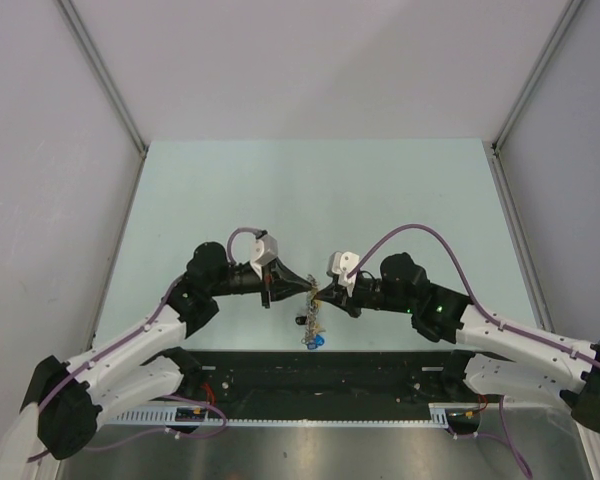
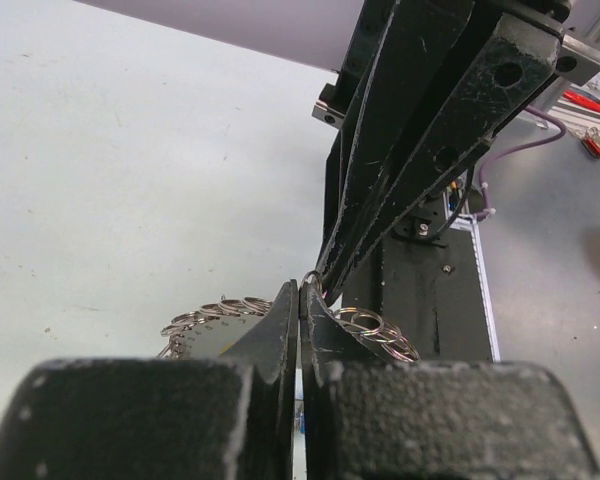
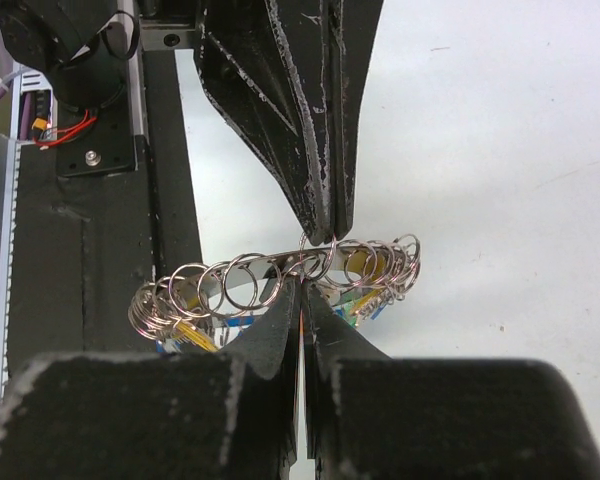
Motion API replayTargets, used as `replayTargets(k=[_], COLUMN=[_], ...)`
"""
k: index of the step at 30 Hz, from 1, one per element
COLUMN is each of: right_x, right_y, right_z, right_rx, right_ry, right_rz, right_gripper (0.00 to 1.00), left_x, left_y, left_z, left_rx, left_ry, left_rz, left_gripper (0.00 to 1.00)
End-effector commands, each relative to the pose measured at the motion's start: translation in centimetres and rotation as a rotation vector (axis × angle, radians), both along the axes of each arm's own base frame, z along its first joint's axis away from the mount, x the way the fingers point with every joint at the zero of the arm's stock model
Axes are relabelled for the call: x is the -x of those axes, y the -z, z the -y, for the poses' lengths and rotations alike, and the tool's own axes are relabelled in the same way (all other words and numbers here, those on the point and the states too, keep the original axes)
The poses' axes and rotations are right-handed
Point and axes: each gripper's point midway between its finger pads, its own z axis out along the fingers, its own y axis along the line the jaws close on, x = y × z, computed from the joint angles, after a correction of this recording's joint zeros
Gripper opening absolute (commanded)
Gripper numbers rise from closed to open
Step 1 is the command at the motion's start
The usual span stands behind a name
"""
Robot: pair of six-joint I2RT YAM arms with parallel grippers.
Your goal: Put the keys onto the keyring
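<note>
The keyring (image 1: 311,322) hangs over the table's near edge, held up between my two grippers. In the right wrist view it is a grey band (image 3: 242,278) fringed with several small split rings, with keys (image 3: 352,300) with yellow, green and blue heads dangling beneath. My right gripper (image 3: 302,288) is shut on the band's edge. My left gripper (image 2: 302,292) is shut on one small split ring (image 2: 314,279) at the band's rim. Its fingers (image 3: 290,120) come down from above in the right wrist view. Both grippers meet tip to tip in the top view (image 1: 314,292).
The pale green table (image 1: 310,190) stretches away behind the grippers. A black base rail (image 1: 310,365) with cables runs along the near edge under the keyring. Grey walls with metal frame posts (image 1: 105,75) close in the sides and back.
</note>
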Motion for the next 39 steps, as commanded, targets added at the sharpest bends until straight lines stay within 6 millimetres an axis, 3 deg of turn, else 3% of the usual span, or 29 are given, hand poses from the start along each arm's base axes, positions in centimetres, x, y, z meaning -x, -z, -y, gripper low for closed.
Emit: replayTargets(k=[1, 4, 8, 10, 13, 19, 21, 25, 28, 32, 36, 39], right_x=[0.2, 0.1, -0.3, -0.7, -1.6, -4.4, -6.2, -10.6, -15.0, -21.4, -28.6, -31.8], right_y=[-3.2, -3.7, -4.0, -4.1, -4.4, -4.6, -4.7, -5.5, -6.7, -9.3, -12.4, -14.2], right_z=[-0.9, -0.6, -0.3, -0.1, 0.1, 1.0, 1.7, 2.3, 2.9, 3.8, 6.2, 6.8], right_rx=[-0.12, -0.128, -0.121, -0.115, -0.109, -0.069, -0.057, -0.046, -0.056, -0.097, -0.155, -0.187], right_ry=[-0.008, 0.0, 0.013, 0.026, 0.052, 0.16, 0.226, 0.345, 0.458, 0.587, 0.727, 0.756], right_rz=[0.046, 0.061, 0.08, 0.09, 0.099, 0.092, 0.089, 0.069, 0.088, 0.142, 0.207, 0.252], right_gripper=[0.0, 0.0, 0.0, 0.0, 0.0, 0.0, 0.0, 0.0, 0.0, 0.0, 0.0, 0.0], left_x=[-0.6, -1.1, -2.1, -2.5, -3.6, -6.9, -8.7, -11.3, -12.9, -13.3, -13.0, -12.8], left_y=[-3.4, -2.9, -3.0, -2.9, -3.8, -5.1, -5.5, -5.8, -4.6, -2.8, -2.0, -2.0], left_z=[-0.1, -0.6, -1.4, -1.8, -2.6, -5.7, -7.7, -11.6, -15.1, -17.1, -18.1, -19.3], left_rx=[0.11, 0.101, 0.1, 0.088, 0.068, 0.003, -0.015, -0.075, -0.117, -0.114, -0.136, -0.153], left_ry=[-0.051, -0.1, -0.189, -0.224, -0.302, -0.545, -0.681, -0.896, -1.043, -1.115, -1.147, -1.199], left_rz=[0.101, 0.095, 0.098, 0.104, 0.118, 0.113, 0.099, 0.039, -0.022, -0.073, -0.083, -0.07], left_gripper=[0.0, 0.02, 0.35, 0.41, 0.62, 0.94, 1.0, 1.0, 1.0, 1.0, 1.0, 1.0])
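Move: The keyring hangs edge-on between the two shut grippers; its middle is about 6 cm below and 2 cm behind either hand, with the blue key some 12 cm below the right hand and 3 cm behind it. The free table patch that the right hand heads for lies roughly 26 cm ahead of it, 5 cm to its right and some 17 cm lower. Nothing else stands in the way. The left fingers let go of the keyring's coils, opening wide as that hand draws off about 17 cm to the left and 13 cm forward, swinging some 60 degrees counter-clockwise to point ahead. The right fingers keep their pinch and, after a short pause, carry the ring fast some 25 cm forward over the table, edging right and rising slightly while the wrist turns about 35 degrees clockwise. ##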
